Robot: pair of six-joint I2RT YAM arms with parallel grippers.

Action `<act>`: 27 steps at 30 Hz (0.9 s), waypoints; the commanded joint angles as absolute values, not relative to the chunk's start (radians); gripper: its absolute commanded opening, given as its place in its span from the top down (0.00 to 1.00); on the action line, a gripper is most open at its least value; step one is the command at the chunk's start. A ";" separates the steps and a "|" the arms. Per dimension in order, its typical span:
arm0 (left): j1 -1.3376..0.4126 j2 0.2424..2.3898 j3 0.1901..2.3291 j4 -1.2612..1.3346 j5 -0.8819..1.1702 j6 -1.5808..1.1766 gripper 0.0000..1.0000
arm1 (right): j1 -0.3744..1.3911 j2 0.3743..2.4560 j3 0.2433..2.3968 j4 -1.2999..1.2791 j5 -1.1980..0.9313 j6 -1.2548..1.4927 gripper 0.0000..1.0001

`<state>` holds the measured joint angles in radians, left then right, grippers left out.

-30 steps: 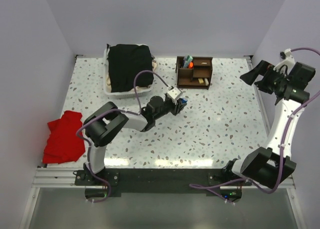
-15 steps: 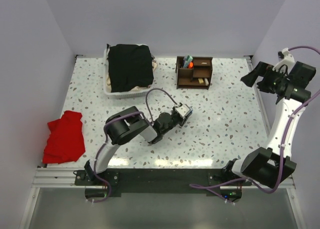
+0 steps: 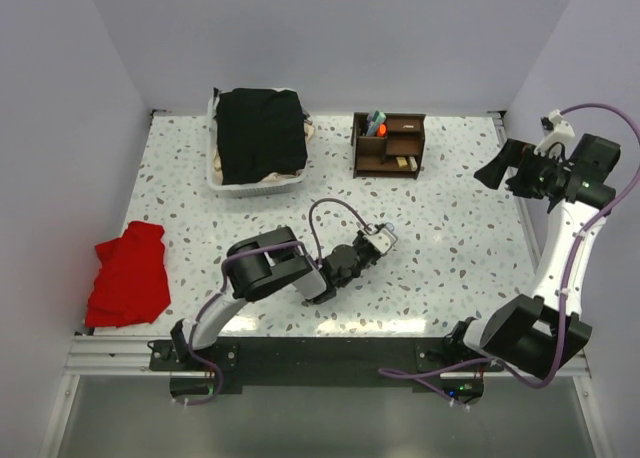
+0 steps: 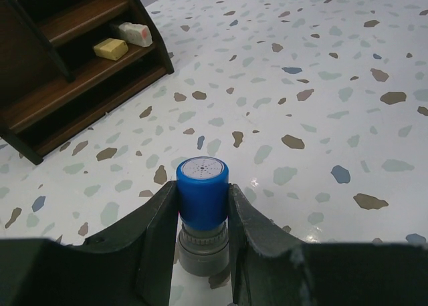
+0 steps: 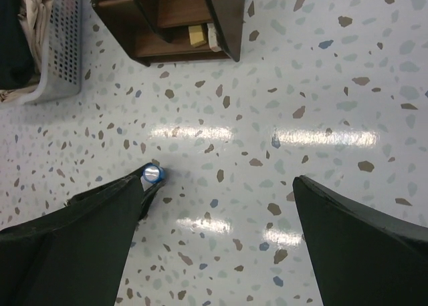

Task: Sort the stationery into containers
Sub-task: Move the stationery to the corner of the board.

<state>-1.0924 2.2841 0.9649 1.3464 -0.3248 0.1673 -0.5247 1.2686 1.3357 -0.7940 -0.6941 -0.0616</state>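
My left gripper point(image 3: 385, 234) is shut on the blue-grey sharpener point(image 4: 202, 198), a blue cylinder with a grey base that stands upright between the fingers, low over the speckled table. The sharpener point(image 5: 152, 174) also shows from above in the right wrist view. The dark brown organiser point(image 3: 388, 145) stands at the back of the table, up and left in the left wrist view point(image 4: 67, 79). It holds an orange-capped marker point(image 3: 380, 128) and a tan eraser point(image 4: 110, 49). My right gripper point(image 3: 498, 168) hangs high at the right, open and with nothing in it point(image 5: 221, 182).
A white basket point(image 3: 222, 178) with a black cloth point(image 3: 258, 133) over it sits at the back left. A red cloth point(image 3: 128, 273) lies at the left edge. A small white item point(image 4: 136, 33) lies beside the eraser on the organiser's shelf.
My left arm has folded and swung right and toward the near edge, carrying the sharpener with it. My right gripper has shifted slightly left.
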 commanded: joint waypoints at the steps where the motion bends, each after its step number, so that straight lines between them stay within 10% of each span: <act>1: -1.117 2.296 0.962 1.899 -0.410 0.239 0.73 | -0.525 1.275 1.341 -0.785 -0.735 -0.095 0.01; 13: -1.149 2.237 0.920 1.899 -0.422 0.305 0.29 | -0.522 1.295 1.347 -0.804 -0.738 -0.149 0.01; 27: -1.114 1.909 0.637 1.894 -0.301 0.327 0.20 | -0.488 1.321 1.291 -0.929 -0.738 -0.327 0.01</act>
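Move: The left gripper still holds the blue-and-grey stationery piece upright by its blue end. The spot where it goes down is almost straight below the hand, about 2 cm to the right and 4 cm lower. The wooden organizer is some 20 cm ahead, level sideways; the white basket is about 20 cm ahead and 31 cm left. From the right hand the piece is roughly 25 cm left, 1 cm back and 23 cm below. Ease the left gripper back about 1 cm with the blue-and-grey piece still pinched, then open the fingers to let go while dipping some 2.5 cm and rolling the wrist about 10 degrees, left side up. Swing the open hand left and further back, rising again, clear of the piece. Meanwhile sink the open right hand about 2.5 cm. ##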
